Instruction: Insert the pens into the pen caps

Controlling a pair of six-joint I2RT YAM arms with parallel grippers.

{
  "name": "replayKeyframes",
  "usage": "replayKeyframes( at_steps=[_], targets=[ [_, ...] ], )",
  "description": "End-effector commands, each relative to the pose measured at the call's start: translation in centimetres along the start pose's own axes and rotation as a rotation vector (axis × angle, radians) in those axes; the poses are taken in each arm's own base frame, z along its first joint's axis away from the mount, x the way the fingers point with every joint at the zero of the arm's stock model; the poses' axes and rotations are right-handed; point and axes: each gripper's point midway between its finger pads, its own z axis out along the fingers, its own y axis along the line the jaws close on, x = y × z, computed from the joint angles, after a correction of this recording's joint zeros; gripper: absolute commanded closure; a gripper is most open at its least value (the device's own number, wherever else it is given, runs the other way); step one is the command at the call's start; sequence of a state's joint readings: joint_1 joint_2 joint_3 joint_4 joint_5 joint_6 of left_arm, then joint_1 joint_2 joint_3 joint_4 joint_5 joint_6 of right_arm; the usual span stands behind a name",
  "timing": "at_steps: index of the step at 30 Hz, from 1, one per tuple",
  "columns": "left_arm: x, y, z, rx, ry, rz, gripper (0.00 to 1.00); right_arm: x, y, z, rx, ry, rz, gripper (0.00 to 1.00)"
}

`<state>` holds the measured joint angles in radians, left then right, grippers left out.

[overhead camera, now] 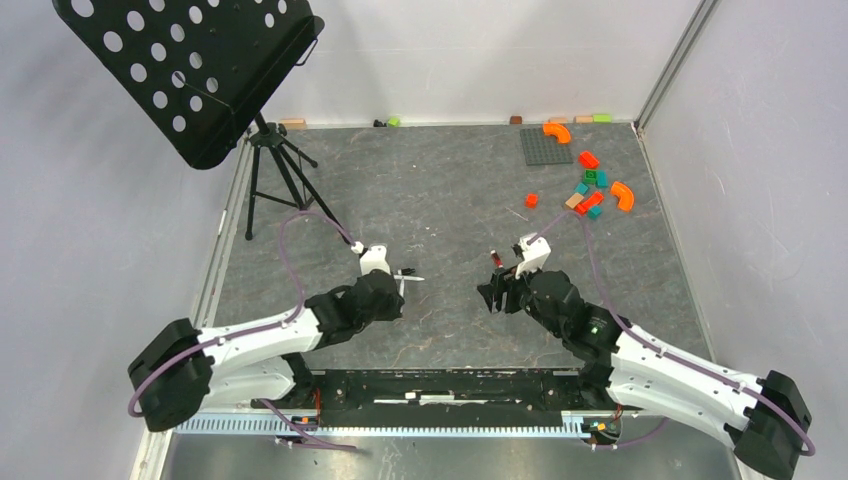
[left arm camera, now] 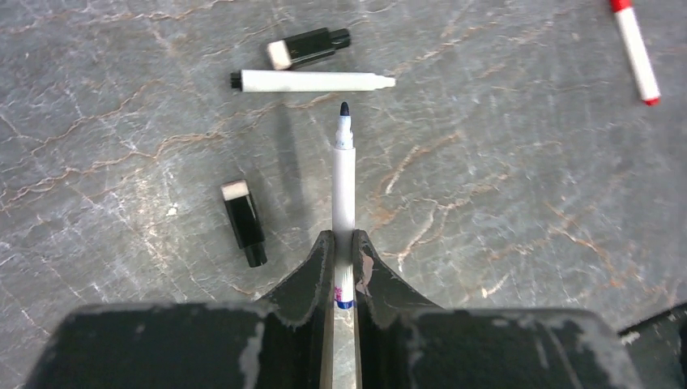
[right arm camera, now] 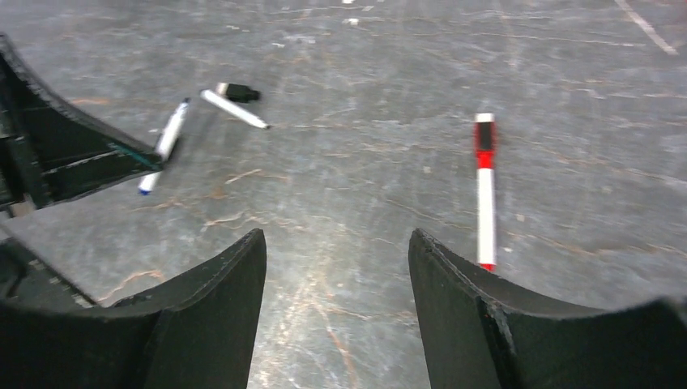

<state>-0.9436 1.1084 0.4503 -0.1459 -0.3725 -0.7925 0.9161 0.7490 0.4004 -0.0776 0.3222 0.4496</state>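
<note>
My left gripper (left arm camera: 343, 237) is shut on the rear of a white pen (left arm camera: 344, 178), whose dark tip points away above the table. Just beyond the tip a second white pen (left arm camera: 312, 80) lies crosswise. One black pen cap (left arm camera: 308, 47) lies behind that pen and another black cap (left arm camera: 244, 223) lies left of the held pen. A red pen (right arm camera: 484, 203) lies on the table ahead and to the right of my right gripper (right arm camera: 337, 239), with what looks like the red cap (right arm camera: 484, 142) on its far end. The right gripper is open with nothing between its fingers.
Coloured toy blocks (overhead camera: 588, 190) and a grey baseplate (overhead camera: 545, 146) lie at the back right. A black music stand (overhead camera: 190, 70) on a tripod stands at the back left. White walls close the table's back and sides.
</note>
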Motion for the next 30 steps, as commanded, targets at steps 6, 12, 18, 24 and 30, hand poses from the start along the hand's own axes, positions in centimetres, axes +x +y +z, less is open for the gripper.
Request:
replayKeyframes(
  at_steps=[6,12,18,24,30],
  targets=[
    [-3.1,-5.4,-3.9,0.396,-0.164,0.066,0.98,-2.6,6.8,-1.5,-0.412,-0.196,0.187,0.32],
    [-4.3,-7.3,-7.2,0.570,-0.237,0.093,0.98,-3.7,9.1,-3.0,-0.579,-0.268,0.292,0.32],
    [-4.6,-9.0,-9.5,0.692,-0.244,0.125,0.98,-5.3,11.5,-3.8,-0.718,-0.292,0.360,0.32],
    [-4.9,-10.4,-10.9,0.778,-0.247,0.136,0.98,-6.6,13.0,-3.2,-0.762,-0.282,0.370,0.33],
    [-4.8,-11.3,-11.6,0.830,-0.233,0.148,0.98,-7.1,13.7,-2.3,-0.759,-0.269,0.356,0.35]
  ],
)
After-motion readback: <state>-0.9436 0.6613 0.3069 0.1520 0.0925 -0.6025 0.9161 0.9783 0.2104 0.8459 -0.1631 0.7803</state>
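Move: My left hand holds the uncapped blue pen some 4 cm above the table. The open right gripper it is being taken to is about 19 cm to its right, level with it fore and aft, and 8 cm higher. From my left hand, the loose white pen lies about 8 cm ahead and 1 cm right, with a black cap just beyond; another black cap is 4 cm ahead and 4 cm left. From my empty right hand, the blue pen is about 19 cm left, 1 cm ahead and 7 cm lower; the red marker lies 12 cm straight ahead. I lift the blue pen about 11 cm clear of the table with my left hand, drawing it right and back some 5 cm each way and swinging the fingers round to point right, nearly level. My open right hand comes to meet it, some 10 cm left while rising and drawing back a little, rolling its left side up and turning to face left, fingers still apart and not yet around the pen. ##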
